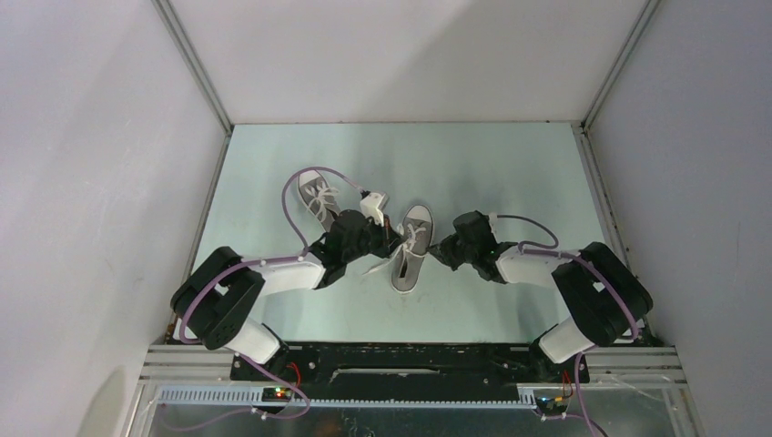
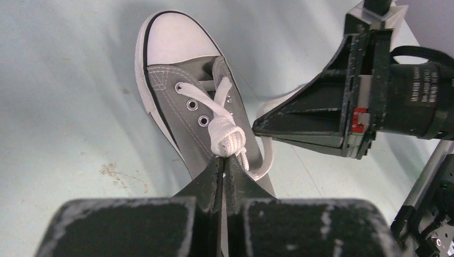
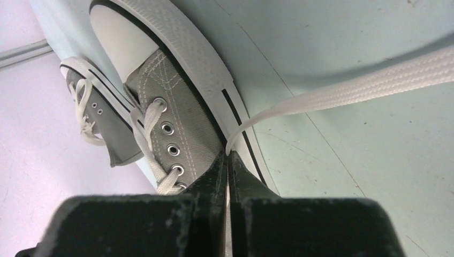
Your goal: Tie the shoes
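Observation:
Two grey shoes with white toe caps lie on the table. One shoe point(image 1: 411, 248) is in the middle between both arms and the other shoe point(image 1: 317, 195) lies further back left. My left gripper point(image 1: 397, 239) is shut on a white lace point(image 2: 227, 137) right below a bunched knot over the middle shoe point(image 2: 184, 80). My right gripper point(image 3: 228, 156) is shut on the other white lace point(image 3: 348, 91), at the sole edge of that shoe point(image 3: 176, 107). This lace runs off to the upper right. The second shoe point(image 3: 101, 115) shows behind, its laces tied.
The pale green table point(image 1: 492, 173) is closed in by white walls at the back and on both sides. My right gripper's black body point(image 2: 321, 118) hangs close beside the left one. Purple cables loop over both arms.

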`<state>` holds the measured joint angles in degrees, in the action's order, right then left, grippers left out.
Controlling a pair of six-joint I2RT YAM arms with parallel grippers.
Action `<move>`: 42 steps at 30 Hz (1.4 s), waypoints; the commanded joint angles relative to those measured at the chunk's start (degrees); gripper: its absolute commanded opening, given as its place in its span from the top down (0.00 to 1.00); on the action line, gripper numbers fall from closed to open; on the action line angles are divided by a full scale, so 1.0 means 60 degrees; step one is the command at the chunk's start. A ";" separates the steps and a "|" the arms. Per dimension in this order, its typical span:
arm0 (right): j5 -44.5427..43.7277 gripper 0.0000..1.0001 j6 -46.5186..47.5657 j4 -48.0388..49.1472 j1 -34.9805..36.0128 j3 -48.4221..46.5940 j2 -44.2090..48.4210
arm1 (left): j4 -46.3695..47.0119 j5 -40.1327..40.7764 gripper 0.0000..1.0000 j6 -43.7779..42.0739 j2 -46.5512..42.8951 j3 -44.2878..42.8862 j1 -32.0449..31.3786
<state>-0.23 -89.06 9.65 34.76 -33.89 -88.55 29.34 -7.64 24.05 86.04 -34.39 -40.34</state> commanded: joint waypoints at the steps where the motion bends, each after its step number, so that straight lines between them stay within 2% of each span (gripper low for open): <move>1: -0.0501 1.00 0.0704 -0.0288 -0.0299 -0.0035 0.0695 | -0.0203 0.0449 1.00 0.0202 -0.0349 0.0025 0.0126; 10: -0.1285 1.00 0.2436 -0.1124 -0.0342 -0.0035 0.1584 | -0.1023 0.1531 1.00 0.0203 -0.0492 -0.0066 0.0146; 15: -0.1419 1.00 0.3576 -0.0953 -0.0316 -0.0035 0.1820 | -0.1451 0.1910 1.00 -0.0140 -0.0753 -0.0122 0.0122; 20: -0.0275 1.00 0.7015 0.0636 -0.0329 -0.0046 0.2262 | -0.1877 0.1748 1.00 -0.1056 -0.1000 -0.0362 -0.0138; 24: 0.1732 1.00 0.8327 0.1584 -0.0727 -0.0170 0.2078 | -0.2275 0.1531 1.00 -0.1522 -0.0806 -0.0743 -0.0293; 29: 0.3732 1.00 0.8471 0.2234 -0.1143 -0.0703 0.1196 | -0.1747 0.0812 1.00 -0.1913 -0.0586 -0.0696 -0.0314; 36: 0.4640 1.00 0.8512 0.2400 -0.1255 -0.1293 0.0583 | -0.2541 0.0638 1.00 -0.3046 -0.0784 -0.1095 -0.0371; 42: 0.5781 1.00 0.7501 0.3404 -0.1561 -0.1368 -0.0181 | -0.3400 0.0684 1.00 -0.3892 -0.0608 -0.1645 -0.0390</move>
<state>28.36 -40.69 23.33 26.72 -40.10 -86.83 11.75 -3.22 6.63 82.28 -40.86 -42.37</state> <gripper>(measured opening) 0.007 0.006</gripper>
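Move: The right hand pinches a lace beside the shoe; the loop pinched in the left fingers lies about 6 cm to its left, 1 cm ahead and 6 cm higher. The shoe's middle is some 4 cm left of the right hand, level with it in reach and a little lower. From the left hand the right hand's pinched lace lies about 6 cm right, 1 cm back and 6 cm below, and the other shoe's middle some 17 cm left, 8 cm ahead and 7 cm down. Keeping the lace pinched, the right hand first draws it up and about 3 cm out to the right, away from the shoe, then lifts on and sweeps back left and a little forward towards the left hand's loop, ending some 9 cm higher, with the wrist swinging counter-clockwise and the fingers tipping up from steep to nearer level and leftward. The left hand keeps its loop pinched over the shoe, easing nearly 3 cm left and slightly down before coming partly back and up, its left side rolling up by roughly 15 degrees. ##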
